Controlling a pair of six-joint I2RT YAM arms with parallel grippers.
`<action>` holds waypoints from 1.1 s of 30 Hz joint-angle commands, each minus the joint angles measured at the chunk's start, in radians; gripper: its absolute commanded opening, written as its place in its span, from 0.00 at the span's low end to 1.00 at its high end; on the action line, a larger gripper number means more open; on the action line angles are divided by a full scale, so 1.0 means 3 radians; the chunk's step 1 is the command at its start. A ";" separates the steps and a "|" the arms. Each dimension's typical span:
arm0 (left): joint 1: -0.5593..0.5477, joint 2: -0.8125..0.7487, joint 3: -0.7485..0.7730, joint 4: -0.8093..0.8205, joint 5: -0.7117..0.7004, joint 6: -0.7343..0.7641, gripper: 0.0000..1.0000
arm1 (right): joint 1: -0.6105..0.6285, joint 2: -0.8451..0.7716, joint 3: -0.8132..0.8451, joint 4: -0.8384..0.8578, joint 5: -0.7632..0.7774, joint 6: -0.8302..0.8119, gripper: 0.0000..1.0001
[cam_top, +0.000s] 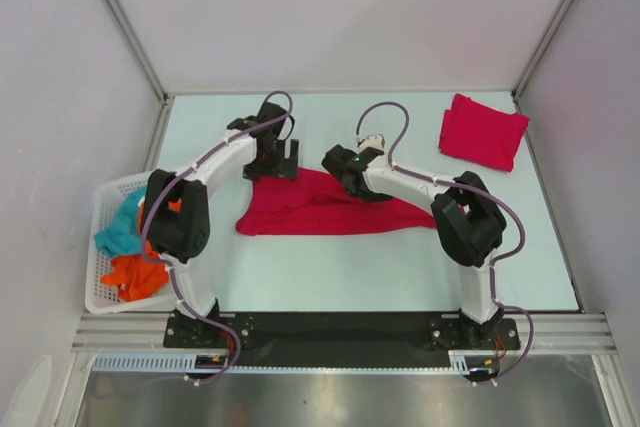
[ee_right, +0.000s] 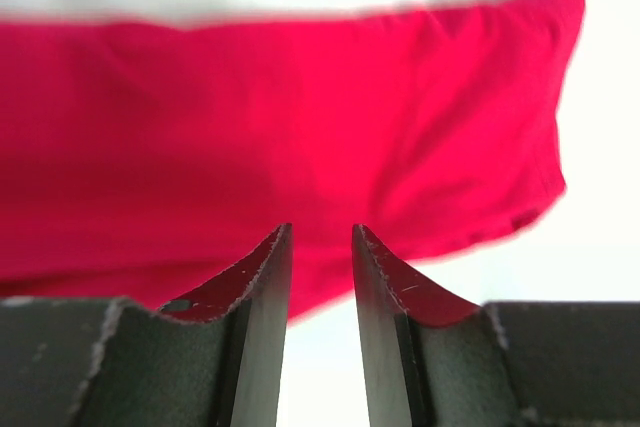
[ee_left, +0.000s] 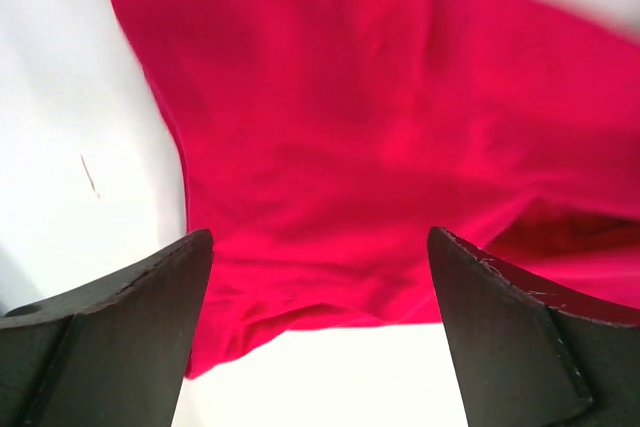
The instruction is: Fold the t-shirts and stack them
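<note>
One crimson t-shirt (cam_top: 320,205) lies in a long, flattened band across the middle of the table. A second t-shirt (cam_top: 482,132) rests folded at the back right. My left gripper (cam_top: 283,169) hovers over the band's far-left edge with its jaws wide open. In the left wrist view the cloth (ee_left: 340,127) fills the space beyond the empty left gripper (ee_left: 318,232). My right gripper (cam_top: 338,167) is at the band's far edge near the middle. In the right wrist view the right gripper (ee_right: 321,229) has a narrow gap with nothing in it, and the shirt (ee_right: 250,117) lies just past the tips.
A white basket (cam_top: 104,292) at the table's left edge holds teal and orange cloths. Grey walls with metal posts close in the back and sides. A black rail with both arm bases runs along the near edge.
</note>
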 commanded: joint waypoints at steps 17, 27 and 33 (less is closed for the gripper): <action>-0.0041 0.0144 -0.0083 0.0125 -0.0024 -0.0091 0.94 | -0.0042 0.0484 0.0264 0.0318 -0.0043 -0.0162 0.34; -0.0046 -0.0005 -0.0437 0.0217 0.0006 -0.0096 0.94 | 0.0081 0.0540 0.0193 0.0297 -0.0084 -0.0045 0.34; -0.0046 -0.0169 -0.0166 0.0033 -0.0136 -0.0086 0.94 | 0.0060 0.0525 0.0244 0.0282 -0.0018 -0.0085 0.35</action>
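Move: The half-folded red t-shirt lies as a wide strip under both grippers. Its left end is centred about 4 cm back from the left gripper and 4 cm below, with the basket roughly 23 cm to that gripper's left and 10 cm back. From the right gripper the t-shirt's middle is some 6 cm left, level fore and aft, 5 cm below; the finished folded t-shirt sits about 16 cm ahead and 19 cm right, also on the table. Hop both grippers a little forward over the red strip, then bring them down onto it while drawing back: the left, wide open, goes about 3 cm out, sinks and sweeps nearly 6 cm back towards the near edge; the right, openings unchanged, reaches some 4.5 cm out, lowers, and eases 3 cm back and slightly left. Finish with fingertips resting on the cloth, gripping nothing. ##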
